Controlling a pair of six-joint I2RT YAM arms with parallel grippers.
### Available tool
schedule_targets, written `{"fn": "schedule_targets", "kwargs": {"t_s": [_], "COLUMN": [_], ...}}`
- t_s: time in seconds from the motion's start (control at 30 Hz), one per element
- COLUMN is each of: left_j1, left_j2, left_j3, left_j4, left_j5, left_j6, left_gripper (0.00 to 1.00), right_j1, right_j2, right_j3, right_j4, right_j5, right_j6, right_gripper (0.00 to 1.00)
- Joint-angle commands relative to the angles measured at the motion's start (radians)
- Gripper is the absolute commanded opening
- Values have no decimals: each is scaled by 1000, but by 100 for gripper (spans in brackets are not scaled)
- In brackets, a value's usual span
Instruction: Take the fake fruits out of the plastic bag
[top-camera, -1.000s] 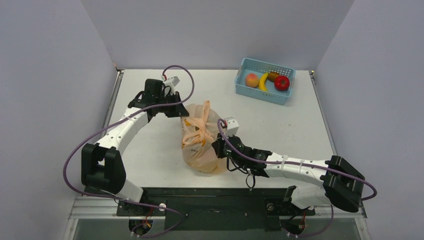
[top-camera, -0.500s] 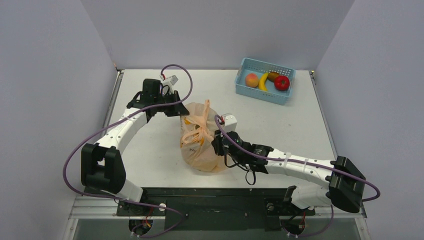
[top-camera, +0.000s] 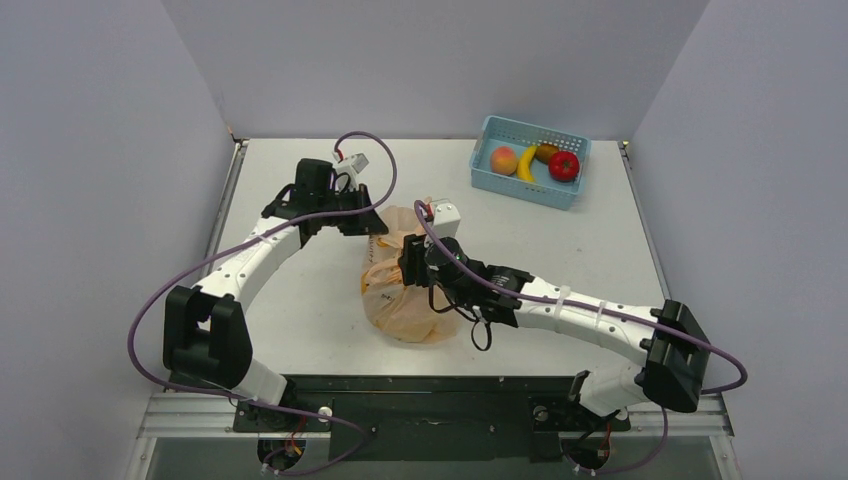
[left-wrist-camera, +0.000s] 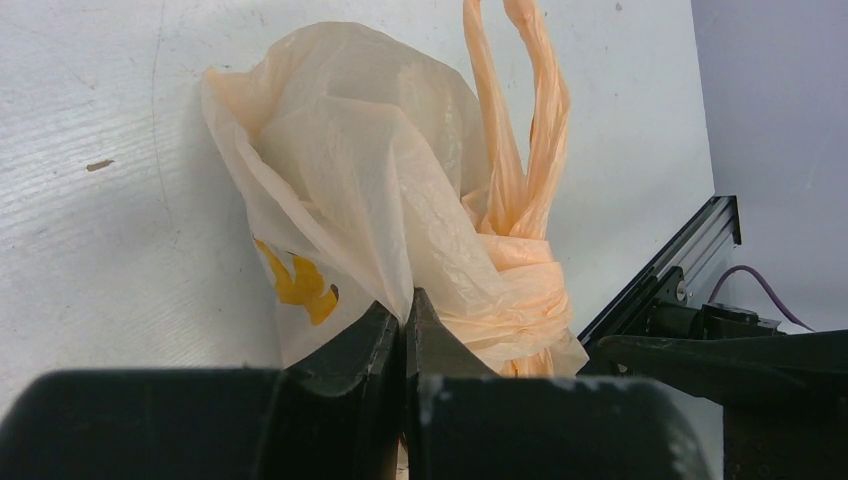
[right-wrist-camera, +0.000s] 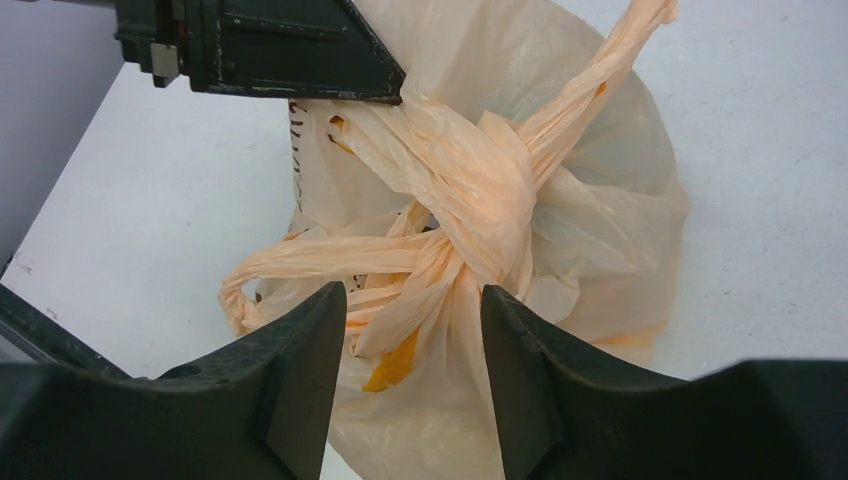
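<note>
The plastic bag (top-camera: 400, 295), pale orange and crinkly, stands mid-table with its handles tied in a knot (right-wrist-camera: 490, 200). Any fake fruits inside it are hidden by the film; only a yellow-orange patch (right-wrist-camera: 395, 365) shows through. My left gripper (top-camera: 372, 226) is shut on a fold of the bag's far upper edge (left-wrist-camera: 400, 230), its fingertips pinching the film in the left wrist view (left-wrist-camera: 405, 300). Above the bag's top hovers my right gripper (top-camera: 406, 262), open, its fingers straddling the twisted handles just below the knot (right-wrist-camera: 412, 295) with nothing clamped.
A light-blue basket (top-camera: 505, 182) stands at the back right holding a peach-coloured fruit (top-camera: 503, 160), a banana (top-camera: 526, 164), a brownish fruit (top-camera: 546, 152) and a red round fruit (top-camera: 564, 166). Walls close in left, right and behind. A black rail runs along the near edge.
My right gripper has opened and moved from the bag's right side up and left over its knotted top. The left gripper, still shut on the bag, shifted slightly right.
</note>
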Motion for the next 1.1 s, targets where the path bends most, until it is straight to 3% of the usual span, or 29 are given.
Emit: {"fn": "schedule_targets", "kwargs": {"t_s": [0.0, 0.4, 0.43, 0.53, 0.67, 0.77, 0.97, 1.07], "left_j1": [-3, 1, 2, 5, 8, 8, 13, 14], "left_j2": [-25, -41, -44, -54, -50, -60, -97, -124], "left_j3": [19, 17, 15, 9, 6, -8, -25, -42], "left_j4": [45, 43, 44, 52, 57, 69, 76, 75], "left_j5": [6, -37, -40, -56, -53, -70, -169, -245], "left_j6": [21, 21, 21, 22, 19, 15, 7, 5], "left_gripper": [0, 0, 0, 0, 0, 0, 0, 0], "right_j1": [2, 16, 16, 17, 31, 46, 68, 95], "right_j2": [55, 146, 153, 162, 163, 167, 142, 78], "right_j3": [43, 37, 32, 38, 37, 31, -15, -98], "right_j4": [14, 33, 36, 33, 45, 52, 87, 181], "right_j5": [6, 47, 51, 59, 79, 132, 191, 238], "right_j6": [15, 13, 11, 2, -5, -10, -26, -47], "right_gripper": [45, 28, 28, 43, 47, 39, 2, 0]}}
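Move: The bag's knot lies under my open right hand, roughly 7 cm below, 1 cm ahead and 2 cm left. The far handle loop points out about 10 cm ahead and 4 cm right of that hand; the near loop trails some 9 cm to its left and 4 cm back, about 9 cm down. From my left hand, which already pinches a fold of the bag, the knot is roughly 6 cm back, 4 cm right and 4 cm lower. I sink my right hand about 6 cm onto the knot, easing about a centimetre left and rolling its left side down some 10 degrees. Low down, I let the fingers widen a little, then shut them on the gathered plastic at the knot. My left hand keeps its pinch on the fold and, late on, draws it about 2 cm left, away from the knot. ##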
